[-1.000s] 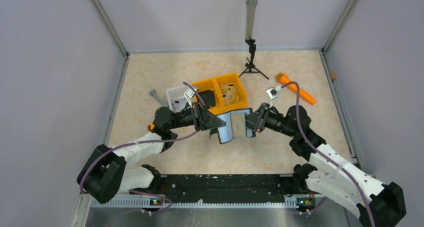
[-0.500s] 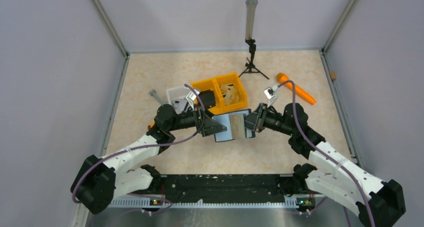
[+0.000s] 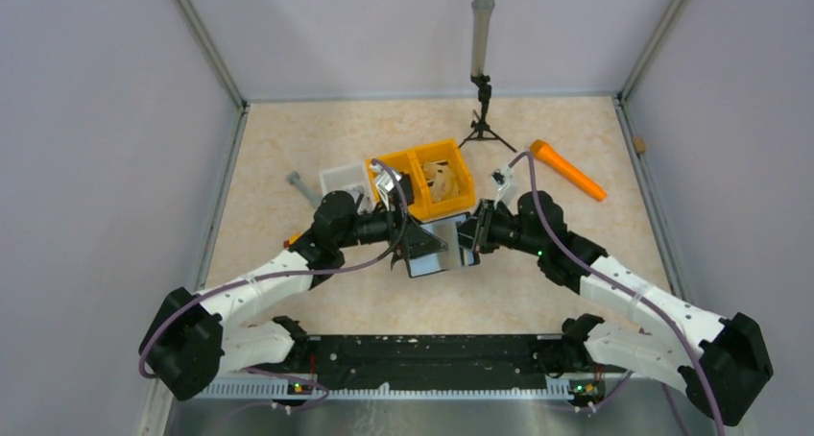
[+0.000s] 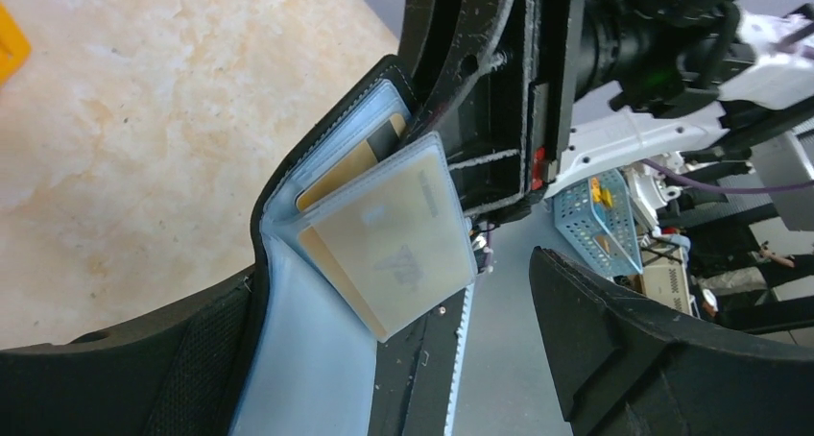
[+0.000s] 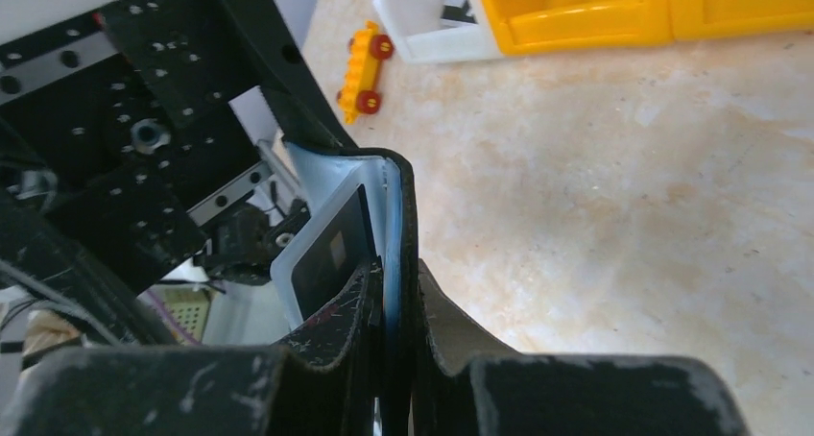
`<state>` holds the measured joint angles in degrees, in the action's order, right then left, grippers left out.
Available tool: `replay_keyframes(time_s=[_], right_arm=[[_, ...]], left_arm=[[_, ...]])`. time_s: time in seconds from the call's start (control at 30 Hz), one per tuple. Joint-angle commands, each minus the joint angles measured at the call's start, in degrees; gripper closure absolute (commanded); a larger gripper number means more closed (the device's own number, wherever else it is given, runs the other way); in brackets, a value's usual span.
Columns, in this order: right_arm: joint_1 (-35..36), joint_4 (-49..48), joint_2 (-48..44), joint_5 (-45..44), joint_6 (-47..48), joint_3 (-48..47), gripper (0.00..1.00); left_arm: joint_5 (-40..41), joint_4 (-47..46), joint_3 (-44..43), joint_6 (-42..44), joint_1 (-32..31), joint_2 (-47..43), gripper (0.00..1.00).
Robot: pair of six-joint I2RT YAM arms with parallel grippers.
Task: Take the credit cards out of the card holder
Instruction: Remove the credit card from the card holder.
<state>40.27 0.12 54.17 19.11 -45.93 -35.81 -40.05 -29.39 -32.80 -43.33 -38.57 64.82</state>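
The card holder (image 3: 434,251) hangs open above the table between my two grippers. My right gripper (image 3: 472,236) is shut on one cover edge, and the right wrist view shows the black cover and blue lining (image 5: 395,234) pinched between its fingers. A black credit card (image 5: 331,254) sits in a clear sleeve beside them. My left gripper (image 3: 408,236) is open around the other flap. In the left wrist view the pale blue lining (image 4: 307,359) lies against one left finger (image 4: 115,378), apart from the other. Tan credit cards (image 4: 384,244) sit in clear sleeves.
A yellow two-part bin (image 3: 427,177) and a small white bin (image 3: 344,180) stand just behind the grippers. An orange tool (image 3: 566,170) lies at the back right, a tripod pole (image 3: 480,71) at the back and a grey bolt (image 3: 299,184) at the left. A small yellow toy car (image 5: 365,71) is near the white bin.
My left gripper has opened and let go of the holder's flap. Both arms have moved slightly down, carrying the holder closer to the table.
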Motion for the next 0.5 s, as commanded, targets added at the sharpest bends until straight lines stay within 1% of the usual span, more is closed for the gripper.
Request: replay_keyframes(time_s=[0.0,0.47], right_arm=[[2.9,3.6,2.2,-7.7,2.6,-4.5,1.0],[8.9,7.7,8.5,-21.2,5.6,-7.0,1.0]], left_arm=[[4.9,6.2,-4.0,3.9,-1.1,1.1,0.01],[9.1,6.4,-4.7,0.7,-1.6,6.3,0.01]])
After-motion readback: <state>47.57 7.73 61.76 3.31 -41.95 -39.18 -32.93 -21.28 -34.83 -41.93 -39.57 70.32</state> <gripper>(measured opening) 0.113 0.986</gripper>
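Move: The card in the clear pocket of the card holder lies about 4 cm to the right of the open left hand, roughly 1 cm ahead and nearly level in height. It is some 3 cm to the left of the right hand, which already grips the holder's edge. From the left hand, the yellow box sits about 15 cm ahead and 3 cm left, and the white bin about 10 cm ahead and 20 cm left, both some 18 cm below. Both hands lower about 5 cm, left also easing forward, wide open around the holder the right still pinches. ##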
